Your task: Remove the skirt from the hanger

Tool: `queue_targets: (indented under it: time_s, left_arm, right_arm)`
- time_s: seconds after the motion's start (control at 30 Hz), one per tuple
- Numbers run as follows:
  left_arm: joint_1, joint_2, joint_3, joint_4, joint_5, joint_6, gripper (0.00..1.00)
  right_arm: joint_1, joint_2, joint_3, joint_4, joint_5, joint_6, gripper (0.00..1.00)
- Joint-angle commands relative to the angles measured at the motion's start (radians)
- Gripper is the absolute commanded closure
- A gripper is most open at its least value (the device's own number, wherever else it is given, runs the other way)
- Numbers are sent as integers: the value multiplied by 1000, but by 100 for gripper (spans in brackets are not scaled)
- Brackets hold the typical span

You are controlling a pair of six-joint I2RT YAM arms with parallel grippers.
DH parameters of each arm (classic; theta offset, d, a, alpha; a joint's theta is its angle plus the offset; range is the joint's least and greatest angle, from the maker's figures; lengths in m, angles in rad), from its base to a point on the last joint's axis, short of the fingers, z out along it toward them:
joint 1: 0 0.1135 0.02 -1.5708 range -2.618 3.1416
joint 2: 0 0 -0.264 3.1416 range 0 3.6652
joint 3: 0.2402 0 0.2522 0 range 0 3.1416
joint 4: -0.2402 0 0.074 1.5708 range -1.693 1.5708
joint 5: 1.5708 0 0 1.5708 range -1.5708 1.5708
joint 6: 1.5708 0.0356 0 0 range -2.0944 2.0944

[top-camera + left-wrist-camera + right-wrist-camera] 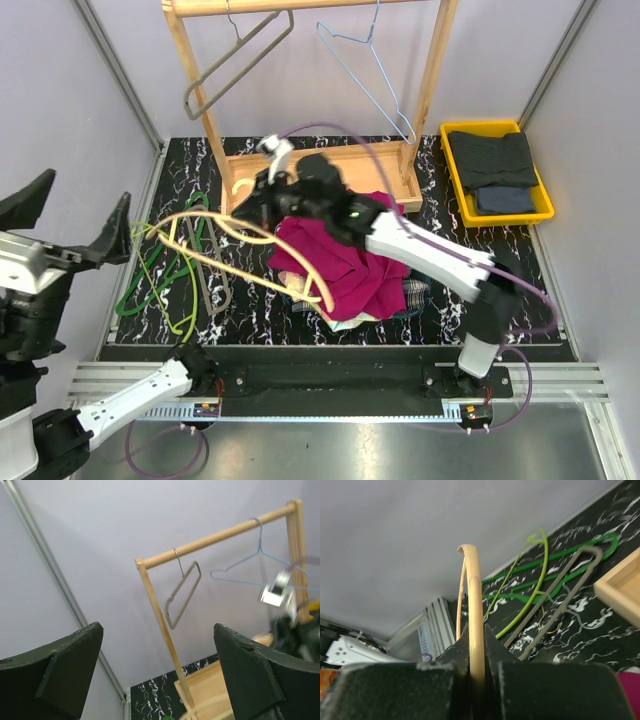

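A magenta skirt [335, 262] lies bunched on the black marbled table [500, 230], on top of other clothes. A cream plastic hanger [215, 225] reaches left from it. My right gripper [268, 200] is shut on the cream hanger [476, 630], its jaws pinching the bar, which curves up to a hook end. Only a pink corner of the skirt [631, 676] shows in the right wrist view. My left gripper [75, 215] is open and empty, raised at the far left, its fingers [252, 672] framing the wooden rack.
A wooden clothes rack [190, 60] stands at the back with a grey hanger [235, 62] and a blue wire hanger [375, 70]. Green hangers [165, 270] and a grey hanger [210, 275] lie on the table at left. A yellow bin [462, 205] holds dark clothes.
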Motion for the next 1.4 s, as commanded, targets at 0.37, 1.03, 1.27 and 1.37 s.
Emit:
queue_targets:
  time_s: [0.37, 1.03, 1.27, 1.37]
  left_arm:
    - [38, 150, 177, -33, -109, -236, 1]
    - [39, 231, 87, 120, -104, -286, 1]
    - [39, 347, 149, 16, -224, -204, 1]
    - [39, 323, 122, -13, -268, -204, 1]
  right_arm:
    - [67, 601, 554, 223, 218, 165, 96]
    - [90, 708, 704, 19, 217, 141, 0]
    - [87, 348, 655, -315, 360, -89, 0]
    - [88, 198, 638, -658, 567, -112, 0]
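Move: Level with the right hand and some 24 cm to its left, about 20 cm below, lies the hanger pile (green, lime, grey); this hand already holds the wooden hanger. From the hand, the pink skirt is roughly 12 cm to the right, level fore and aft and 12 cm down; the wooden shelf's middle is about 22 cm ahead, 5 cm right and 20 cm down. From the left hand the pile is about 12 cm ahead, 2 cm left and 40 cm down. Carrying the wooden hanger left about 18 cm, down towards the pile and forward, the right hand lets go low over the pile's inner side by opening wide, then backs off right and rises some 9 cm from its lowest point. Empty and open, the left hand first rises and shifts left slightly, then eases forward and right, tipping down. ##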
